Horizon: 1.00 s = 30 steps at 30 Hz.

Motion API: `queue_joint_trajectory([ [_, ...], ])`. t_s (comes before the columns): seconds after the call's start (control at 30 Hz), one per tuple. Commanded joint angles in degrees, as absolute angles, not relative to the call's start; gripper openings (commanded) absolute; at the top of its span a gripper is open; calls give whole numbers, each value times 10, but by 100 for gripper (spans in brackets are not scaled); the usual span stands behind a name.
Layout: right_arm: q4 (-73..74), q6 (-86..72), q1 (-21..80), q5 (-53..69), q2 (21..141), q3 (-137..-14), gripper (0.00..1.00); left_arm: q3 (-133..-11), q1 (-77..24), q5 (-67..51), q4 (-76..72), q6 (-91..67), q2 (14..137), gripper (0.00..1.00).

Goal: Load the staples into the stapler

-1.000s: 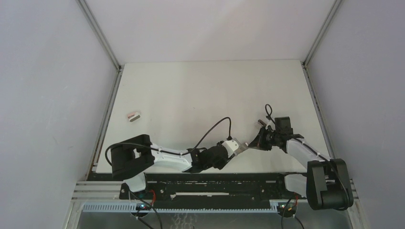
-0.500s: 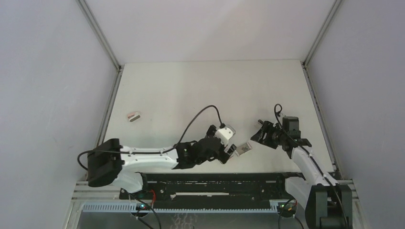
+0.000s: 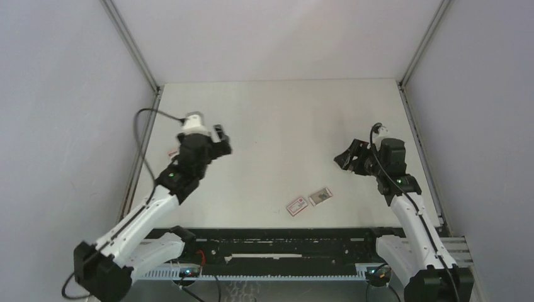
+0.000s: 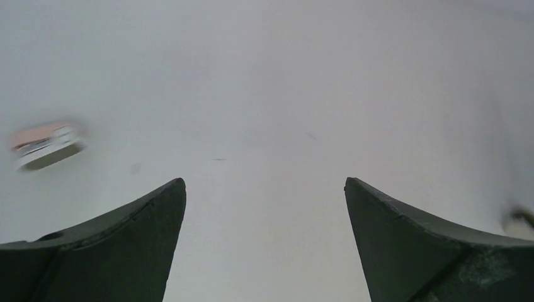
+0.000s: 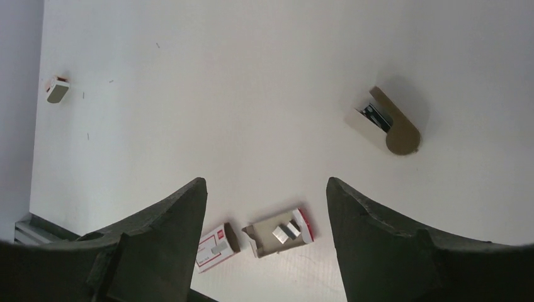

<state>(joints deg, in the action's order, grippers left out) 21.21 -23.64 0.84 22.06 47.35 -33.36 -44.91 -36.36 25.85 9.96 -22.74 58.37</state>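
The staples [image 5: 286,231] are small silvery blocks lying in an open pale tray [image 3: 320,196] near the table's front middle. The white, red-labelled sleeve [image 3: 297,206] lies just left of the tray. The stapler [image 3: 172,153] is small, white, pinkish and grey, and lies near the left edge. It is blurred at the left of the left wrist view [image 4: 47,145] and small at the top left of the right wrist view [image 5: 58,90]. My left gripper [image 3: 222,139] hangs open and empty above the table near the stapler, without touching it. My right gripper [image 3: 345,157] is open and empty, raised right of the tray.
A small white and tan cardboard piece [image 5: 384,123] with something dark inside lies on the table in the right wrist view, beyond the tray. Side walls [image 3: 75,126] close in the table, and a black rail [image 3: 277,236] runs along its near edge.
My left arm let go of the sleeve and swung from the front middle to the far left by the stapler. My right gripper opened and drew back. Tray and sleeve now lie apart on the table.
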Motion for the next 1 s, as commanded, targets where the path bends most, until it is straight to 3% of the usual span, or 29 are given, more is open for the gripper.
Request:
queue_joint_trajectory([
  [0.0,199,-219,54,182,494,-377,70,-371,-176,235,150,-342,484,100],
  [0.13,181,-228,106,155,514,-383,71,-312,6,156,112,-407,477,100],
  [0.27,167,-231,122,159,540,-383,71,-323,95,116,105,-441,566,100],
  [0.43,161,-233,126,158,562,-383,71,-359,132,114,87,-451,662,100],
  [0.77,165,-237,130,147,549,-381,70,-450,160,57,63,-437,831,80],
  [0.97,178,-238,131,146,535,-381,70,-499,160,39,66,-423,895,73],
])
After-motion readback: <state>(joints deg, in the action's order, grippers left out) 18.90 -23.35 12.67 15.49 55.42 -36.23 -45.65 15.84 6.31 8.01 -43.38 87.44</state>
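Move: The pink-topped stapler lies alone on the table, far to the left: about 25 cm left of the left hand, some 7 cm farther out and roughly 19 cm below, with nothing else near it or on the way. From the right hand the same stapler is about 58 cm to the left, 10 cm farther out and 13 cm below. To the pink stapler comes the empty left hand, in a fast swing of about 24 cm to the left, sinking some 16 cm as the swing dies out, then easing forward about 5 cm. The wrist turns roughly 50 degrees counter-clockwise and tips down, and the wide-open fingers start to narrow, still short of a touch. The right hand drifts 4 cm left in the air, fingers open. ##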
